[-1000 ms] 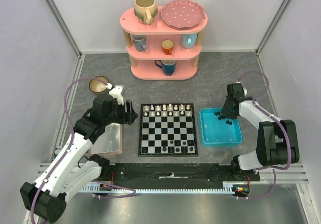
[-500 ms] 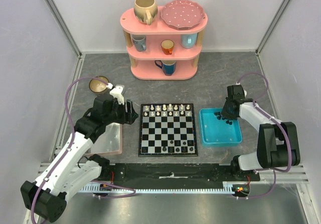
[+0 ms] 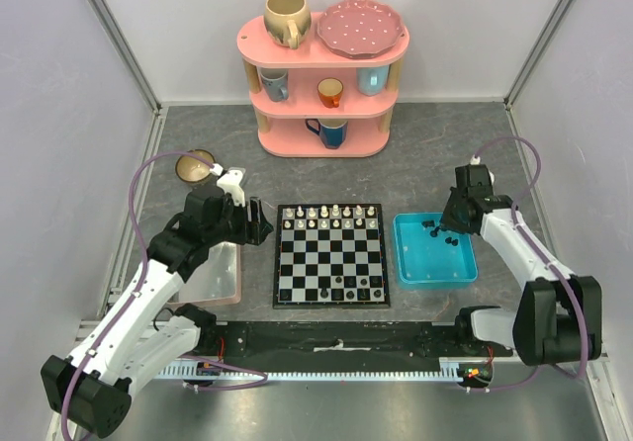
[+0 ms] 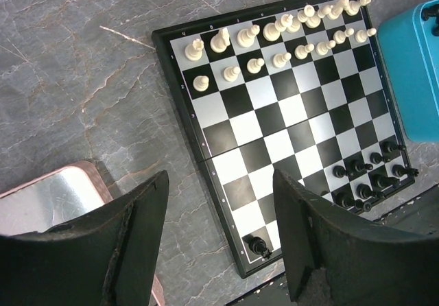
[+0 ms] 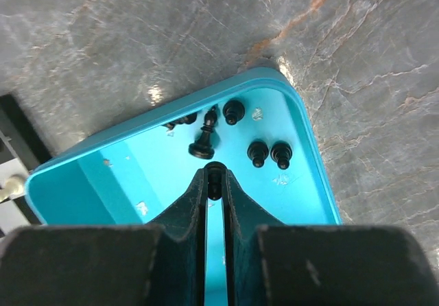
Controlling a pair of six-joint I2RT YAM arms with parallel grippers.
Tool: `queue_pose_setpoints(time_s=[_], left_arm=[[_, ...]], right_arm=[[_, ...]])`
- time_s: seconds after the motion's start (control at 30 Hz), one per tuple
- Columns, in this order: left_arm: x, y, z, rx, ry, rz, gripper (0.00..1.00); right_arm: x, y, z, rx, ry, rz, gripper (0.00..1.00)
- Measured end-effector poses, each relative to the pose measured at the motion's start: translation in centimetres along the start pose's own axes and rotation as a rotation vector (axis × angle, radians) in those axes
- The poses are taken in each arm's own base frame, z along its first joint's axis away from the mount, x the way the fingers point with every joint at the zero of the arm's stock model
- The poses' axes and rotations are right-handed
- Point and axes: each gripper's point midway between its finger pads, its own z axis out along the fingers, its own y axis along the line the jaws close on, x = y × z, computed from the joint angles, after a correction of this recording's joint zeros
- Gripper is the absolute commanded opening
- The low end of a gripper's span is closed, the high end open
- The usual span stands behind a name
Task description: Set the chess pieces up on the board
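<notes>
The board [image 3: 331,258] lies in the middle of the table. Cream-white chess pieces [image 3: 331,215] fill its two far rows, and several black pieces [image 3: 356,285] stand at its near right. In the right wrist view my right gripper [image 5: 215,182] is shut on a small black piece [image 5: 215,173] just above the floor of the blue tray [image 5: 302,134]. More black pieces [image 5: 202,145] lie loose in that tray. My left gripper [image 4: 221,179] hangs open over the board's left edge [image 4: 206,162] with nothing between its fingers. One black piece [image 4: 256,245] stands alone on the board's near left corner.
A pink shelf [image 3: 321,85] with cups and a plate stands at the back. A brown bowl [image 3: 196,167] sits at the far left. A pink-rimmed grey tray [image 3: 213,275] lies under my left arm. The blue tray [image 3: 435,248] lies right of the board.
My right gripper's jaws have closed on a black piece in the blue tray, and that arm has shifted slightly to the right. The left arm has not moved.
</notes>
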Motion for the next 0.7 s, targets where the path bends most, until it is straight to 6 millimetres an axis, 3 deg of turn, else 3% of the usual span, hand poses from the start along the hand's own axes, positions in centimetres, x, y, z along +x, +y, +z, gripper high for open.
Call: queue_pose_setpoints(time_s=[0.13,0.23,0.3,0.43,0.7], left_arm=[[0.0,0.0,0.1,0.001,0.001,0.000,0.68],[0.0,0.0,0.3,0.001,0.005,-0.001,0.68],[0.1,0.0,0.4,0.001,0.009,-0.001,0.68],[0.2,0.1,0.6,-0.001,0.017,-0.002,0.68],[0.4,0.3,0.8,-0.013,0.030,-0.005,0.68]], right_arm=[[-0.7,2.4,-2.7,-0.052,-0.047,-0.062,0.09],[-0.4,6.9,-5.5,-0.149,-0.080,-0.156,0.08],[1.0,9.9,-7.0,-0.221,-0.079,-0.232,0.08],[4.0,13.9,-8.9,-0.304,-0.046,-0.329,0.08],[12.0,19.0,-8.4,-0.333,0.079,-0.521,0.08]])
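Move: The right hand already holds a black pawn a few centimetres above the tray floor. Its likely place is the empty square in the black pawn row, about 32 cm to the left, 15 cm back and 5 cm below. The end pawn stands 3 cm right of that square, a back-row piece about 4 cm behind it. The blue tray's middle lies 6 cm back and 2 cm left. From the left hand the square lies 15 cm right, 10 cm back, 15 cm down. Keeping the black pawn pinched, the right hand sweeps fast about 23 cm left out of the tray area and over the right half of the board, first arching up some 8 cm, then sinking again by nearly half of that. From partway along it also draws back about 6 cm towards the black rows, while the wrist turns some 35 degrees counter-clockwise. ##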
